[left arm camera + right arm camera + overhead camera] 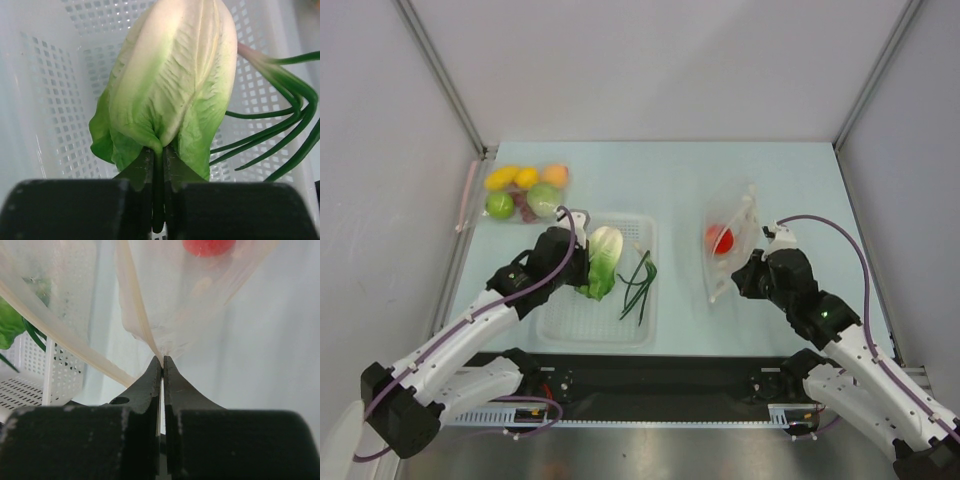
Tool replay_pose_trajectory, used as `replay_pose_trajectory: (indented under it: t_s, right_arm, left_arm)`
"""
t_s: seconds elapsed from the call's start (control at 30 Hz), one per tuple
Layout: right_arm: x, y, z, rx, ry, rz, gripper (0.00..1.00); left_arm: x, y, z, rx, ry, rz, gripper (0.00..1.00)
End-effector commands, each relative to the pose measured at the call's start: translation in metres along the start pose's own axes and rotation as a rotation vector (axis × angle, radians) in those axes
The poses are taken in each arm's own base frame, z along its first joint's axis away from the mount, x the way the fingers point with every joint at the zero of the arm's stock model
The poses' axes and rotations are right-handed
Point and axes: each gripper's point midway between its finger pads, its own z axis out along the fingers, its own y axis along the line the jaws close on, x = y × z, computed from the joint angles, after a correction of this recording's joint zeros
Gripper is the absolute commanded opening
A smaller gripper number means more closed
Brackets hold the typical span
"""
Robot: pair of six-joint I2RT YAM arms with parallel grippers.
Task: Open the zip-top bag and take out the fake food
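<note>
A green leafy lettuce head point(604, 258) point(170, 85) with a pale base hangs over the white basket point(560, 320). My left gripper point(582, 262) point(158, 150) is shut on its green leaf end. Thin dark-green stalks point(639, 285) point(280, 125) lie in the basket to the right of it. The see-through zip-top bag point(732, 240) point(165, 295) lies right of the basket with a red tomato point(721, 239) point(207, 246) inside. On the bag's near edge my right gripper point(748, 275) point(162, 360) is shut, pinching the plastic.
At the back left a clear pouch point(525, 192) holds yellow, orange and green round fruits. A pink strip point(470, 195) lies beside it along the left wall. Walls close in the table on three sides. The basket's corner point(45, 385) shows left in the right wrist view.
</note>
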Motion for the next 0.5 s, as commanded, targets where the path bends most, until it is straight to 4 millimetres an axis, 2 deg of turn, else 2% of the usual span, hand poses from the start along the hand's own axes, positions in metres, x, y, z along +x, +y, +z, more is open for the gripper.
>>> replay_pose_trajectory:
  t_s: [0.0,0.03,0.07,0.13,0.17,0.23,0.27,0.33,0.47]
  right_arm:
    - [-0.022,0.012,-0.003,-0.037,-0.063,0.002,0.00]
    - [-0.023,0.012,-0.003,-0.038,-0.064,0.002,0.00]
    - [-0.022,0.012,-0.003,-0.037,-0.062,0.003,0.00]
    - [-0.022,0.013,-0.003,-0.040,-0.061,0.003,0.00]
    - [-0.022,0.013,-0.003,-0.041,-0.060,0.001,0.00]
    - [-0.022,0.013,-0.002,-0.042,-0.059,0.000,0.00]
    - [-0.022,0.014,-0.002,-0.046,-0.059,-0.001,0.00]
    - [-0.022,0.014,-0.001,-0.047,-0.055,0.002,0.00]
    - [-0.023,0.015,0.000,-0.049,-0.055,-0.001,0.00]
  left_arm:
    - [-0.003,0.005,0.000,-0.023,-0.020,-0.009,0.15]
    - [-0.003,0.005,0.000,-0.019,-0.022,-0.008,0.26]
    - [-0.002,0.006,-0.001,-0.022,-0.022,-0.009,0.41]
    - [-0.003,0.006,-0.001,-0.023,-0.024,-0.006,0.51]
    - [-0.003,0.007,-0.002,-0.026,-0.024,-0.005,0.65]
    - [-0.003,0.007,-0.002,-0.029,-0.027,-0.005,0.73]
    - [-0.004,0.007,-0.003,-0.027,-0.031,-0.001,0.88]
    - [-0.005,0.008,-0.005,-0.030,-0.037,-0.001,0.92]
    - [-0.014,0.008,-0.011,-0.028,-0.072,0.000,0.92]
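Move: The fake lettuce hangs from the left fingertips by its leafy end, its middle some 5 cm ahead of that hand, 3 cm to the right and 3 cm lower. The tray it is meant for has its middle about 1 cm ahead, 3 cm right and 8 cm below. The spring onions lie in it, roughly 13 cm right of the hand and 1 cm ahead. From the right hand the tray's middle is around 31 cm left, level with it fore and aft, and 9 cm lower. The lettuce's leafy end is let go over the tray: the left fingers, still pinched shut on it at the start, spread to almost wide open. Meanwhile the hand practically stays in place, sinking only about 1 cm and then easing back up most of that, with no real turn of the wrist. ##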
